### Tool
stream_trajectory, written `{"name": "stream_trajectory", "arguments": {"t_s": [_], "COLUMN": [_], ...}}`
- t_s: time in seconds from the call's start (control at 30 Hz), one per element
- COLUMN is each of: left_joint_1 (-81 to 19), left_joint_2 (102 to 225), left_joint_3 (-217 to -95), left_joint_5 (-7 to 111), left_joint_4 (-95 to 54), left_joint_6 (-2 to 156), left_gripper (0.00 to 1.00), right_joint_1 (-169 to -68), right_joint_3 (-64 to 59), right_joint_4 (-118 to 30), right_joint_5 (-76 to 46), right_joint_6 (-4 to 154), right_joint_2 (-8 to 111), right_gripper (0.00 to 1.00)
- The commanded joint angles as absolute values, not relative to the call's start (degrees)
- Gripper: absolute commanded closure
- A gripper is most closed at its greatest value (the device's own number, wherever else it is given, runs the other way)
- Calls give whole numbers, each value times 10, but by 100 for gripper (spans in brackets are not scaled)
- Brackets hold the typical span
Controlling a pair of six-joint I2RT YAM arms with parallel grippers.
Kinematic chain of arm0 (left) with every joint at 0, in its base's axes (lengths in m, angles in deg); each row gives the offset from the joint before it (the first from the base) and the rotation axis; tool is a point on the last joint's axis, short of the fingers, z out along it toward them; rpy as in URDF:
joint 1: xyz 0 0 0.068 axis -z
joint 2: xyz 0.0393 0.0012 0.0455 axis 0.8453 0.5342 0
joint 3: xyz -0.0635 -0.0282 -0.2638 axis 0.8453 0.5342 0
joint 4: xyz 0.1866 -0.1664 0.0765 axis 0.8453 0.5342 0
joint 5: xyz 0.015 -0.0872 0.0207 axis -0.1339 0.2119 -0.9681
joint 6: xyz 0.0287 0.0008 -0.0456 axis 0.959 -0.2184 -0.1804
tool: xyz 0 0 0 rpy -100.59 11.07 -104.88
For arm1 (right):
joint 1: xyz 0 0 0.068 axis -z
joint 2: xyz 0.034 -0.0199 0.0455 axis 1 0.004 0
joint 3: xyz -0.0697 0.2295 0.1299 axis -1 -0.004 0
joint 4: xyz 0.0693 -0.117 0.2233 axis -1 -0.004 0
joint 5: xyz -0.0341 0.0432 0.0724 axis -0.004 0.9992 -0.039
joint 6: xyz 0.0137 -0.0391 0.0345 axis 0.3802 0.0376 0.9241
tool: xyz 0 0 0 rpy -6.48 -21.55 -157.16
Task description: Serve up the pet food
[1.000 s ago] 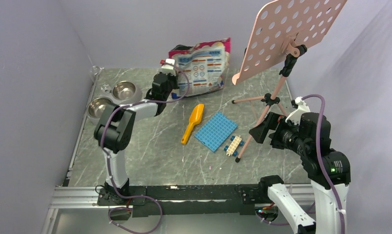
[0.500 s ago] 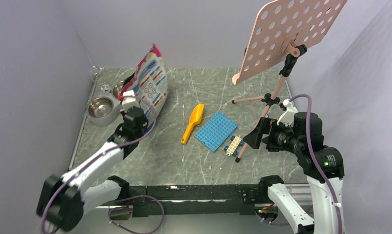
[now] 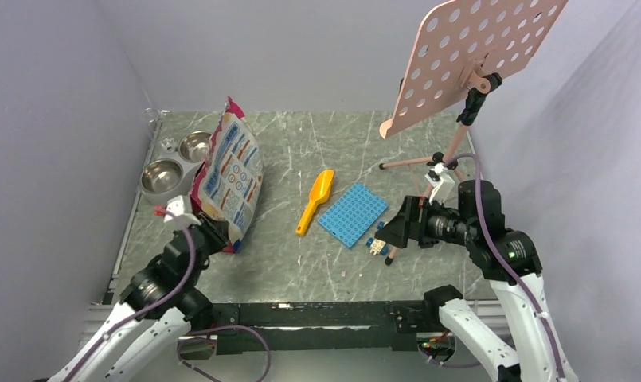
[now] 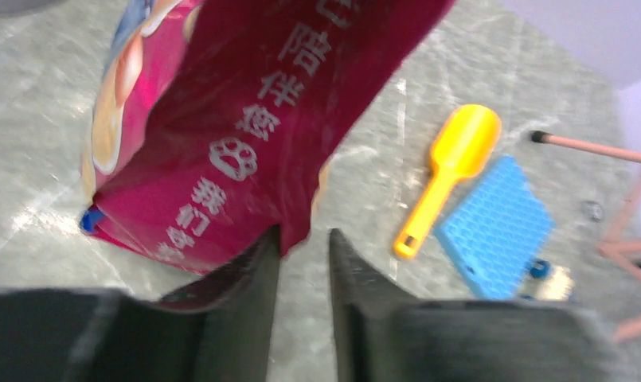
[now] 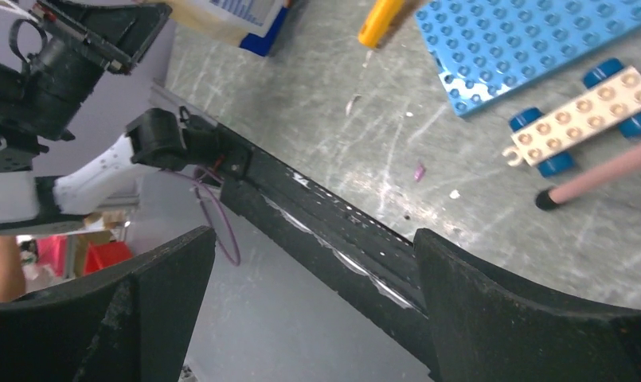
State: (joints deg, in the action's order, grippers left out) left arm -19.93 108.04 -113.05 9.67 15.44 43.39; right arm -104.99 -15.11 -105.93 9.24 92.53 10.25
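The pink pet food pouch [image 3: 231,179] stands upright on the left half of the table, just right of the twin steel bowls [image 3: 162,175]. No kibble shows; the pet food itself is hidden inside the pouch. My left gripper [image 3: 213,236] hovers well above the table, seen from above at the pouch's near bottom corner. In the left wrist view the jaws of this gripper [image 4: 303,232] stand slightly apart with bare table between them, and the pouch [image 4: 221,119] ends right at the left fingertip. My right gripper [image 3: 398,227] hovers wide open and holds nothing [image 5: 313,235]. The orange-yellow scoop [image 3: 315,200] lies mid-table.
A blue studded plate [image 3: 353,213] and a small wheeled brick car [image 3: 381,237] lie right of the scoop. A pink perforated music stand [image 3: 476,56] rises at the back right, one of its legs ending beside the car. Grey walls close the left and back.
The left arm brought the pouch from the back of the table to the left front, stood it upright, and its jaws have parted. The right gripper moved left, toward the car.
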Motion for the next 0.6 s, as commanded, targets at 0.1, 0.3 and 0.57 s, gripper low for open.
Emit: {"name": "stream_trajectory", "arguments": {"t_s": [0.1,0.3,0.57], "left_joint_1": [-192,-193,-192], "left_joint_2": [966,991,1237], "left_joint_3": [-1256,-1434,-1692], "left_joint_5": [267,331,79], "left_joint_4": [287,361,445], "left_joint_6": [450,506,589], "left_gripper": [52,70,32], "right_joint_1": [-1168,-1347,-1658], "right_joint_3": [-188,-191,-58], "right_joint_4": [-876,-811,-791], "right_joint_5": [40,-97,-344], "right_joint_6": [1048,1102,1102], "right_joint_2": [114,149,367], "right_gripper": [0,0,0]}}
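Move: The pet food bag stands right in front of my left hand, its near end at my fingertips and its middle about 13 cm ahead and 6 below. The steel bowls lie some 26 cm ahead, 20 left and 16 down; the yellow scoop 12 ahead, 23 right and 17 down. From my right hand the bag is roughly 21 cm ahead, 42 left and 14 down, the blue plate 17 ahead, 8 left and 25 down. I let the bag's near end go and pull my left hand up and back, about 24 cm up and 10 back, opening the fingers further and tipping them upward some 20 degrees. Meanwhile my right hand, fingers still wide open and touching nothing, sweeps left towards the bag at about level height, roughly 14 cm and gathering speed, swinging counter-clockwise and drawing back a little late on. ##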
